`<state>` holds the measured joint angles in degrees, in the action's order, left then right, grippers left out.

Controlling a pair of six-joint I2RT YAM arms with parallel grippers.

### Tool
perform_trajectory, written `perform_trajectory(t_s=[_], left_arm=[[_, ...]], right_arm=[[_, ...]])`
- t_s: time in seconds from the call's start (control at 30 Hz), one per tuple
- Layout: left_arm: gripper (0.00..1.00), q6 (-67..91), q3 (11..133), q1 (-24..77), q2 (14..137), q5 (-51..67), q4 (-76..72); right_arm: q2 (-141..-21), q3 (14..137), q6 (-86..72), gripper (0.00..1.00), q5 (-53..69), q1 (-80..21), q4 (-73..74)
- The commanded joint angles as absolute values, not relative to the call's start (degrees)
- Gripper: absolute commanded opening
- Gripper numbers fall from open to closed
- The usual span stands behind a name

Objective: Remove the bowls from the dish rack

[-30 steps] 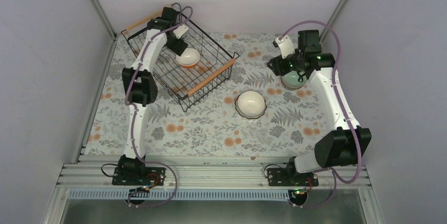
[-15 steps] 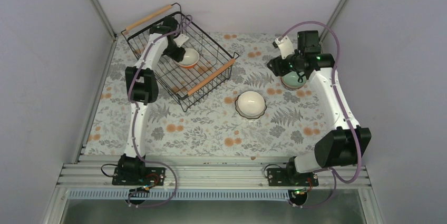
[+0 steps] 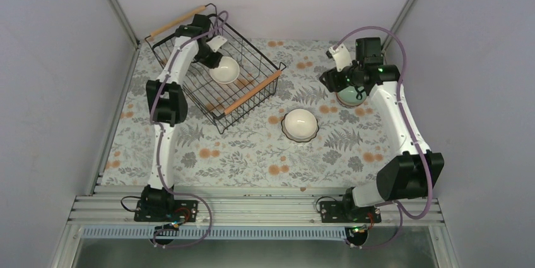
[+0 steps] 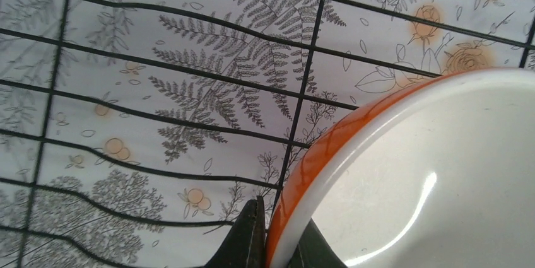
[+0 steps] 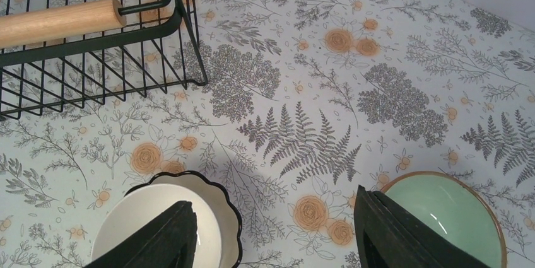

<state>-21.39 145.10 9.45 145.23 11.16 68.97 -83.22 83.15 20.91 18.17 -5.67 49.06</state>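
An orange bowl (image 3: 224, 70) with a white inside is held just above the floor of the black wire dish rack (image 3: 189, 88). My left gripper (image 3: 212, 60) is shut on its rim. In the left wrist view the fingers (image 4: 252, 236) pinch the orange bowl (image 4: 429, 173) at its edge, one outside and one inside, over the rack's wires (image 4: 303, 85). My right gripper (image 5: 271, 217) hangs open above the cloth. It is between a plain white bowl (image 5: 145, 230) nested in a scallop-edged one (image 5: 230, 211) and a pale green bowl (image 5: 441, 217), holding nothing.
The rack's wooden handle (image 3: 252, 91) faces the nested white bowls (image 3: 299, 124). The green bowl (image 3: 351, 96) lies under the right wrist (image 3: 353, 75). A floral cloth (image 3: 252, 148) covers the table, and grey walls close in both sides.
My left gripper dropped onto the orange bowl and shut on its rim. The bowl now shows more of its white inside. The right arm has not moved.
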Motion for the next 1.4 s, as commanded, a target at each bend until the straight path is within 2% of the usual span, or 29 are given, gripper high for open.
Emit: perform_trajectory(t_s=[0.0,0.13,0.3,0.47,0.63,0.9,1.1,1.37], left_arm=[[0.02,-21.4,147.5,9.1,136.7,12.6,68.8],[0.02,-22.6,146.4,9.5,126.7,18.9,67.7],[0.03,-23.5,136.9,11.9,113.2,25.0,61.3],[0.08,-24.5,134.5,17.7,108.5,31.6,63.5],[0.08,-27.6,134.6,26.5,111.5,32.4,68.8],[0.06,-27.6,140.4,38.9,123.5,24.3,71.7],[0.04,-28.0,147.0,44.4,132.0,19.7,73.8],[0.02,-27.9,148.4,47.8,137.8,11.9,71.7]], right_arm=[[-81.5,82.4,20.1,0.61,17.8,-6.2,48.1],[-80.9,82.2,19.6,0.61,16.7,-6.2,47.6],[-79.6,81.3,19.2,0.61,14.5,-6.2,46.4],[-78.6,80.6,18.6,0.61,10.3,-6.0,45.6],[-76.1,80.0,16.2,0.61,6.3,-3.1,42.4],[-70.5,77.9,15.4,0.65,3.5,2.6,39.1],[-68.6,76.5,16.0,0.65,4.3,5.2,39.7],[-68.0,76.1,16.5,0.66,7.3,5.7,40.8]])
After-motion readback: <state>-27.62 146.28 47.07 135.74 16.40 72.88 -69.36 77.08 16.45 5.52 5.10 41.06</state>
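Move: The left hand already pinches the rim of the orange bowl, whose middle lies about 4 cm back and 3 cm right of it. The white bowl stack, where it is bound, is some 27 cm back, 32 cm right and 6 cm lower; the rack's near wooden handle is between, about 13 cm back, 15 cm right and level. The green bowl stands 19 cm right of the stack and 13 cm farther out. From the right hand, the stack is 11 cm back, 7 cm left and 22 cm down. Keeping its pinch on the orange bowl's rim, the left hand swings it up some 33 cm, drawing back and right over the wooden handle, then down again to its starting height towards the white stack, about 31 cm right and 22 cm back in all, turning roughly 45 degrees clockwise. The right hand, holding nothing, clears off about 11 cm right and 6 cm up, turning clockwise. ##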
